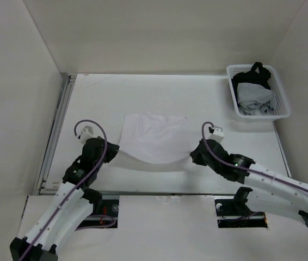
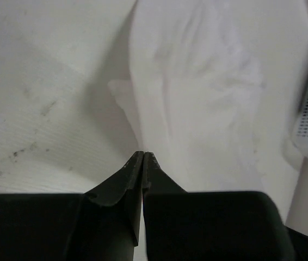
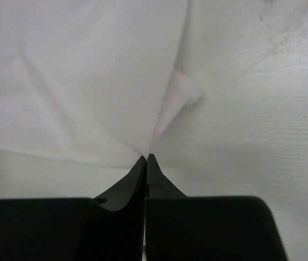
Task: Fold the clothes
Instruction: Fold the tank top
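Observation:
The clothes (image 1: 154,137), a wrinkled white garment, lie in the middle of the table, and the near edge sags in a lifted curve between my two arms. My left gripper (image 1: 112,153) is shut on the near left corner; in the left wrist view the cloth (image 2: 197,98) runs up from the closed tips (image 2: 143,154). At the near right corner my right gripper (image 1: 195,156) is shut too, and the fabric (image 3: 88,81) is drawn to a point at the closed tips (image 3: 147,156).
A white mesh basket (image 1: 282,99) at the back right corner holds a black garment (image 1: 254,74) and a grey one (image 1: 253,95). White walls enclose the table on three sides. A metal rail (image 1: 56,128) runs along the left edge.

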{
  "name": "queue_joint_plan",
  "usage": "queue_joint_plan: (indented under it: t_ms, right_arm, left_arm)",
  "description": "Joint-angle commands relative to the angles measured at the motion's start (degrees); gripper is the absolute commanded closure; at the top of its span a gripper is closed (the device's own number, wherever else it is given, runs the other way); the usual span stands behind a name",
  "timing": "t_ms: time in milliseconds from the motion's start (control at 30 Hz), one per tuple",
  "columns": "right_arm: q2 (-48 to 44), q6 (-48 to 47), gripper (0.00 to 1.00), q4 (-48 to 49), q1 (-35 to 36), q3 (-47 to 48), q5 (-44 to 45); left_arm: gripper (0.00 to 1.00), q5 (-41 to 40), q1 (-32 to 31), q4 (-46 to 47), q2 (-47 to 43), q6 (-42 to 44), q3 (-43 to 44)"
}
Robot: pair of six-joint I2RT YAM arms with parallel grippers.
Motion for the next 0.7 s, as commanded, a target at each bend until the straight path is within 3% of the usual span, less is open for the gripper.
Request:
queue_joint_plan:
  t_ms: [0, 133, 367, 500, 667]
  right_arm:
    - [-7.3, -4.22, 1.0, -10.44, 3.09, 10.5, 8.79]
    - [-10.83, -8.52, 1.0, -18.54, 6.86, 21.66, 15.92]
    - [-10.66, -15.82, 1.0, -21.36, 18.45, 39.07, 24.0]
    - [-9.87, -16.18, 1.0, -23.91, 27.95, 46.63, 29.11]
    - [-9.17, -14.78, 1.0, -24.88, 32.8, 48.5, 27.54]
  left_arm:
    - [1.0, -4.16, -0.65, -4.52, -4.76, 3.62, 11.24]
    - [1.0, -8.56, -0.83, -7.52, -6.88, 8.88, 23.8]
    - [1.0, -10.24, -0.74, -8.14, -6.09, 15.05, 40.69]
    - [1.0, -9.8, -0.04, -10.15, -6.79, 15.94, 45.45]
    - [1.0, -7.96, 0.14, -14.46, -8.11, 12.87, 43.36]
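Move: Each hand already pinches a near corner of the tank top, held some 8 cm above the table. The tank top's middle lies about 10 cm ahead of the left hand, 11 cm to its right and 6 cm below; from the right hand it is roughly 11 cm ahead, 11 cm left and 5 cm below. Its far edge lies some 22 cm ahead and 11 cm left of the right hand, and the white basket about 34 cm ahead and 29 cm right of that hand. Straight up and fast, both hands together raise the pinched corners of the tank top by some 32 cm, slowing near the top and drawing back about 5 cm towards the bases. The left hand also pulls outward to the left, away from the right hand. Both wrists tip their fingers up from a downward slant to about level, the left by some 40 degrees; the grippers stay shut on the cloth. ##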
